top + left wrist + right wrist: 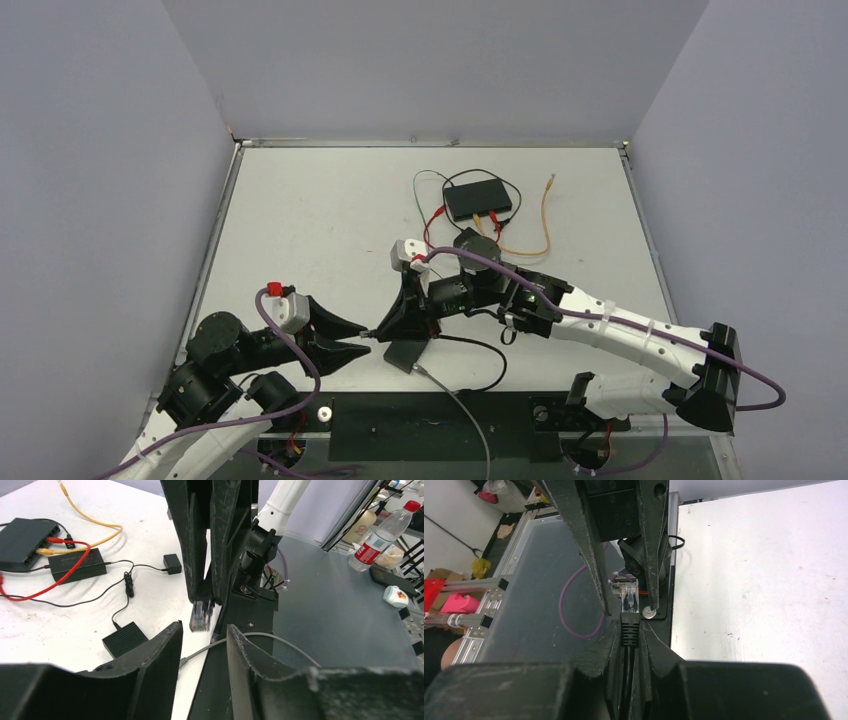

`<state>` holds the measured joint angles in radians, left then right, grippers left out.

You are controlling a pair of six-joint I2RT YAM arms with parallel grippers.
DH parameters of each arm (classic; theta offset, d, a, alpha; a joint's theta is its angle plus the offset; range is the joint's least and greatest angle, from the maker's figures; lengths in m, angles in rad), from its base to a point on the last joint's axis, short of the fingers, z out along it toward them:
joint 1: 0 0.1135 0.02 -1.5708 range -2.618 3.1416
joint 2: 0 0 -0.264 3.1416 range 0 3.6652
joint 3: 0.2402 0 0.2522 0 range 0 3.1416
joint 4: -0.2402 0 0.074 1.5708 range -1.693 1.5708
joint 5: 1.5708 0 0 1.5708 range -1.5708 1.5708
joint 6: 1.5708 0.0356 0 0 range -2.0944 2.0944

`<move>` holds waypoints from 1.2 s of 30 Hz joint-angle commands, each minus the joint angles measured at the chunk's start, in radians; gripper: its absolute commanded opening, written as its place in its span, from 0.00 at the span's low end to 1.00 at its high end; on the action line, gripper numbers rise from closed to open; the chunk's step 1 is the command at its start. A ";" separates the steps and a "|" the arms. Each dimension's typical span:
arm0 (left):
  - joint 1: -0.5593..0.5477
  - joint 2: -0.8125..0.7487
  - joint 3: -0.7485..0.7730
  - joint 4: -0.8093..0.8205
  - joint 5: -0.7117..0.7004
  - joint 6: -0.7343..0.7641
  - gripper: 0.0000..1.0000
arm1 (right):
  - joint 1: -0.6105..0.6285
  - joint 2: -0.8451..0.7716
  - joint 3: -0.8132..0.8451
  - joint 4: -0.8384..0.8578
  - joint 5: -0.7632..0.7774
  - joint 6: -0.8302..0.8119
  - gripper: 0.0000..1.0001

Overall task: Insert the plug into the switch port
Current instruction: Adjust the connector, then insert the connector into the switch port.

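Note:
The plug (629,597) has a clear tip and a ribbed black boot (629,628), with its black cable running back between my right fingers. My right gripper (630,626) is shut on the boot and points sideways toward the left arm near the table's front (383,326). From the left wrist the plug (201,616) hangs out of the right fingers (200,545), right at the mouth of my left gripper (204,628). The left gripper is open, its fingers either side of the plug tip without touching it. The black switch (478,198) lies at the back of the table, far from both grippers, with several cables plugged in.
A small black box (405,353) lies under the right gripper, and a grey cable (462,405) runs off the front edge. A yellow cable (545,215) and red leads (437,218) trail round the switch. A black adapter (77,565) lies beside the switch. A dark base plate (430,412) spans the near edge.

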<state>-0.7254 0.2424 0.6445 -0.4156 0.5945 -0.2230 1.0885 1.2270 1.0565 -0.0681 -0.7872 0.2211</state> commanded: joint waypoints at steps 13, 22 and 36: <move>-0.005 0.033 0.027 0.053 -0.203 -0.047 0.60 | -0.019 -0.286 0.001 -0.263 0.678 -0.153 0.00; -0.005 0.177 0.026 0.067 -0.295 -0.118 0.60 | -0.021 -0.373 0.087 -0.353 1.314 -0.304 0.00; -0.004 0.273 -0.099 0.245 -0.524 -0.345 0.60 | -0.036 -0.367 -0.180 -0.230 1.558 -0.417 0.00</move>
<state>-0.7258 0.4957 0.5941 -0.2939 0.1715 -0.4683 1.0649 0.8570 0.9936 -0.3397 0.7494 -0.2470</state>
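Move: The right gripper holds the black cable's plug, its bare end just outside the left fingertips. From the right hand the switch lies about 35 cm ahead, 17 cm to the right and 28 cm below; the yellow plug sits in its near side, 4 cm closer. The power brick is some 25 cm ahead and 16 cm right, the ribbed box 6 cm ahead and 3 cm right. From the left hand the switch is about 34 cm ahead, 21 cm right. Keep the plug pinched in the right gripper and swing it from the left fingers in a wide arc, about 20 cm right and 19 cm forward towards the switch, rising then dipping, while the wrist turns roughly 80 degrees clockwise until the fingers point forward. Open the left fingers wider, bring that hand about 10 cm forward and slightly lower, and turn it counter-clockwise. ##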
